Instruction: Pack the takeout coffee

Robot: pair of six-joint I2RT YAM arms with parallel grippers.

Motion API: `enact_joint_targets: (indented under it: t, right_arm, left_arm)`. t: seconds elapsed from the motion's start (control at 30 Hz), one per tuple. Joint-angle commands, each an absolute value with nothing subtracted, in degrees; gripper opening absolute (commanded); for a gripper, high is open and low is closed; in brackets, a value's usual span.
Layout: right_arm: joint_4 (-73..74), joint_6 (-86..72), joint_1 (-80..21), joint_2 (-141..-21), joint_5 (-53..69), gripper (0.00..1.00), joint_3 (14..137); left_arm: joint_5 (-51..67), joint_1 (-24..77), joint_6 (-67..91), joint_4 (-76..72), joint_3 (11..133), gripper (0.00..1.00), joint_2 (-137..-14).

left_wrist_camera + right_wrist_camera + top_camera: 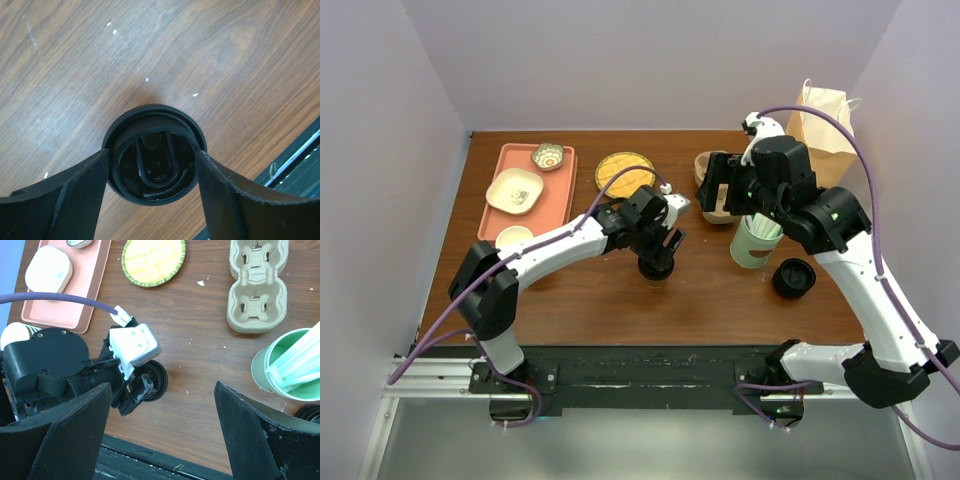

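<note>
The takeout coffee (656, 270) stands on the wooden table in front of the left arm, and from above mostly its round black lid (155, 172) shows. My left gripper (658, 258) slants down over it. In the left wrist view its two fingers (85, 195) press against opposite sides of the lid's rim. The right wrist view shows the same lid (161, 377) half hidden under the left wrist. My right gripper (162, 405) hangs open above the table to the right, with nothing between its fingers.
A cardboard cup carrier (712, 185) and a brown paper bag (825, 125) sit at the back right. A pale-green cup of straws (755, 240) and loose black lids (793, 278) stand right of the coffee. A pink tray (558, 200), a yellow plate (624, 172) and stacked cups (513, 237) lie left.
</note>
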State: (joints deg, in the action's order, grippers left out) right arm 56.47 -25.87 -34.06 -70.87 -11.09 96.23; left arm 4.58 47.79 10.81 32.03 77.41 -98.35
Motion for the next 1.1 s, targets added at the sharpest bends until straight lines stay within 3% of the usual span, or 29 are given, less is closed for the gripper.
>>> enact_joint_targets:
  t: [0.0, 0.2, 0.23, 0.4, 0.57, 0.73, 1.07]
  right_arm:
    - [56.78, -25.14, -33.92, -69.87, -12.22, 0.88, 96.33]
    - [57.13, -24.96, -33.93, -69.87, -10.11, 0.88, 94.84]
    - [56.87, -25.13, -33.84, -69.87, -9.76, 0.88, 94.49]
    - [55.55, -26.36, -33.84, -69.87, -7.65, 0.88, 92.55]
    - [54.41, -27.86, -34.01, -72.42, -4.84, 0.86, 91.59]
    - [49.31, -27.77, -34.10, -73.73, -0.71, 0.86, 82.37]
    - [44.03, -24.35, -42.80, -85.16, -3.25, 0.89, 77.26]
  left_arm:
    - [5.19, 48.43, 12.92, 30.32, 81.21, 0.79, -98.44]
    - [3.43, 48.16, 13.97, 32.52, 85.86, 0.92, -96.77]
    - [3.17, 48.08, 14.32, 33.04, 86.22, 1.00, -96.42]
    - [1.94, 44.04, 18.44, 34.02, 82.11, 1.00, -91.50]
    - [4.92, 36.40, 20.74, 31.82, 68.92, 1.00, -81.33]
    - [-3.94, 35.77, 21.00, 32.25, 61.45, 1.00, -69.64]
    - [-12.39, 35.86, 25.74, 34.18, 63.71, 1.00, -54.23]
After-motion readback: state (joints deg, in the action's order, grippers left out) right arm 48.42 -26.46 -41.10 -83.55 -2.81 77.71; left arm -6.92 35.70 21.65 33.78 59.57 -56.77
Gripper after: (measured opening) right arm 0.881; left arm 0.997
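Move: Right at the left hand's fingertips is the black-lidded coffee cup, its middle about 5 cm below and roughly 1 cm back and 1 cm left of them; the yellow round mat lies some 20 cm ahead and 8 cm left of that hand. From the right hand the same cup is about 11 cm left, 2 cm back and 29 cm below. The green straw cup sits about 10 cm right of the right hand and 3 cm ahead, the egg-carton-like cup carrier 16 cm ahead and 3 cm right, both far below. Opening its fingers fully, the left hand lets go of the lidded cup and rises about 5 cm, then swings left some 15 cm, climbing further near the end and turning counter-clockwise. The right hand waits, then drops about 17 cm and drifts 7 cm left towards the cup, fingers kept open and tipping steeper down, to hover over the lid. ##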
